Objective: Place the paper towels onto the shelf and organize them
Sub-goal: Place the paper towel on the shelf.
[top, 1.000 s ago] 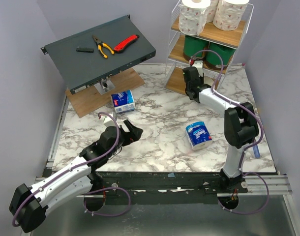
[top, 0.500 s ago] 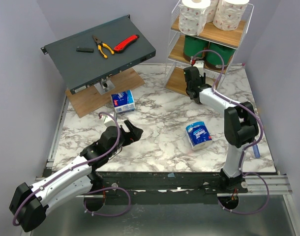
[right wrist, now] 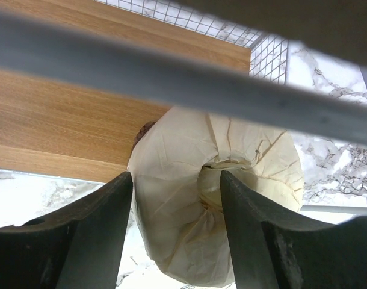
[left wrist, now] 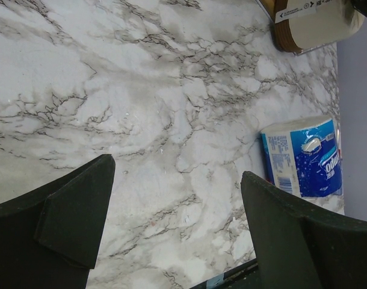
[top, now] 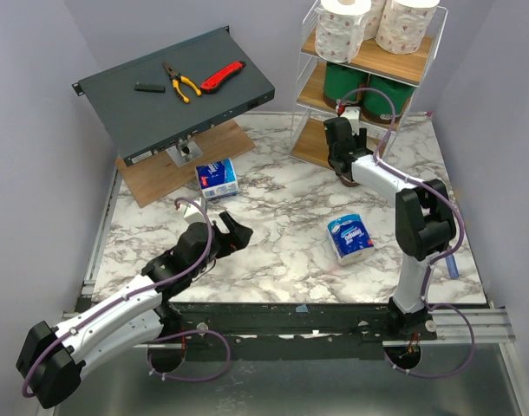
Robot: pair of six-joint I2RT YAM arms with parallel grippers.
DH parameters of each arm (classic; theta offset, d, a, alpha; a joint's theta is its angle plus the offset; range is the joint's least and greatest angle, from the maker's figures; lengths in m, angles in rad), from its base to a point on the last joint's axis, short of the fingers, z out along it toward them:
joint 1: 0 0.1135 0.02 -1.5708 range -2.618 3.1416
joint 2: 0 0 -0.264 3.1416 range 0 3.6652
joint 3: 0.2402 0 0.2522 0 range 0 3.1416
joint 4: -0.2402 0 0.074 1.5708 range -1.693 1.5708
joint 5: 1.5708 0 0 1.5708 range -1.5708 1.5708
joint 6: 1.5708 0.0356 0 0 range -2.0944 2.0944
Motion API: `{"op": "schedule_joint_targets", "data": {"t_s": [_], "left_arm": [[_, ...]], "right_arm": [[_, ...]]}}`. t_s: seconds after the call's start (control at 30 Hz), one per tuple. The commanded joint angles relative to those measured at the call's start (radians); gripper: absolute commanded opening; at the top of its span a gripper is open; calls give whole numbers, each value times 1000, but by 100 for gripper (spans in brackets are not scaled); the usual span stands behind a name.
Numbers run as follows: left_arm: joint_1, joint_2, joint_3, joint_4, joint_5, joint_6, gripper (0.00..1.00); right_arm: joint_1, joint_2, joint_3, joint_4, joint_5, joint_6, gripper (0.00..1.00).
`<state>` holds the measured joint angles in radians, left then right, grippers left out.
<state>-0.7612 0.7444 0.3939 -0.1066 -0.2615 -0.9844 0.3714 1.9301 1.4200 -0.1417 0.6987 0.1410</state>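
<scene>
The shelf (top: 403, 65) stands at the back right, with three white pink-printed rolls (top: 342, 30) on its top tier and two green-wrapped rolls (top: 344, 82) on the middle one. My right gripper (top: 337, 128) reaches into the bottom tier. In the right wrist view it (right wrist: 176, 180) is open, its fingers either side of one wall of the cream roll (right wrist: 171, 229), which lies on the bottom board (right wrist: 63, 120). Two blue-and-white packs lie on the table: one (top: 218, 178) at the left, one (top: 349, 237) at the right. My left gripper (top: 238, 232) hovers open and empty over the marble (left wrist: 177, 168).
A slanted dark grey metal box (top: 173, 95) at the back left carries pliers (top: 181, 83) and a red knife (top: 222, 77). A flat wooden board (top: 173, 169) lies under it. The shelf's wire bar (right wrist: 171, 78) crosses right above my right fingers.
My right gripper's jaws have spread apart around the cream roll's wall on the bottom tier. The left arm has not moved.
</scene>
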Motion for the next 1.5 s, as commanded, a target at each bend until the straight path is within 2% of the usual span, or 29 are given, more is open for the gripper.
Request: {"op": "schedule_joint_targets", "data": {"t_s": [0.0,0.13,0.27,0.6,0.73,0.9,1.13,1.3,1.47], "left_arm": [[-4,-7,-10,6,-21,5,88],[-7,-5,-9,11,-22,6,89],[-12,3,-2,18,-20,9,89],[-27,41,41,21,-35,18,88],[-30,66,88,11,-39,33,88],[-30,139,176,42,-65,83,90],[-27,359,304,278,-15,238,92],[7,602,435,514,149,392,90],[40,830,549,775,318,502,83]], "right_arm": [[-8,-3,15,-32,23,21,64],[-6,-37,16,-48,2,38,69],[-1,-90,13,-72,-35,69,78],[107,-243,0,-154,-54,154,86],[135,-352,-41,-213,-116,230,87],[134,-626,-259,-186,-237,321,87],[135,-1049,-592,-144,-283,394,87],[135,-1177,-690,-188,-308,454,87],[135,-1285,-758,-212,-317,486,86]]}}
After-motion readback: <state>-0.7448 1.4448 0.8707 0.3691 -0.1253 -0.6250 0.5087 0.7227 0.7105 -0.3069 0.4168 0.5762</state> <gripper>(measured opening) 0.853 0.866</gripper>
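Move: The right blue pack lies roughly 27 cm back from the right hand, 5 cm to its left and 8 cm lower. The cream roll stands right under the right hand, its middle some 2 cm to the right, 1 cm back and 6 cm down, its top still between the fingers. From the left hand, the right blue pack is level ahead, about 27 cm right; the left blue pack is 15 cm ahead, 6 cm left; both 7 cm lower. Right hand opens wider, rises off the cream roll, backs some 23 cm towards right pack; left swings forward-right. ##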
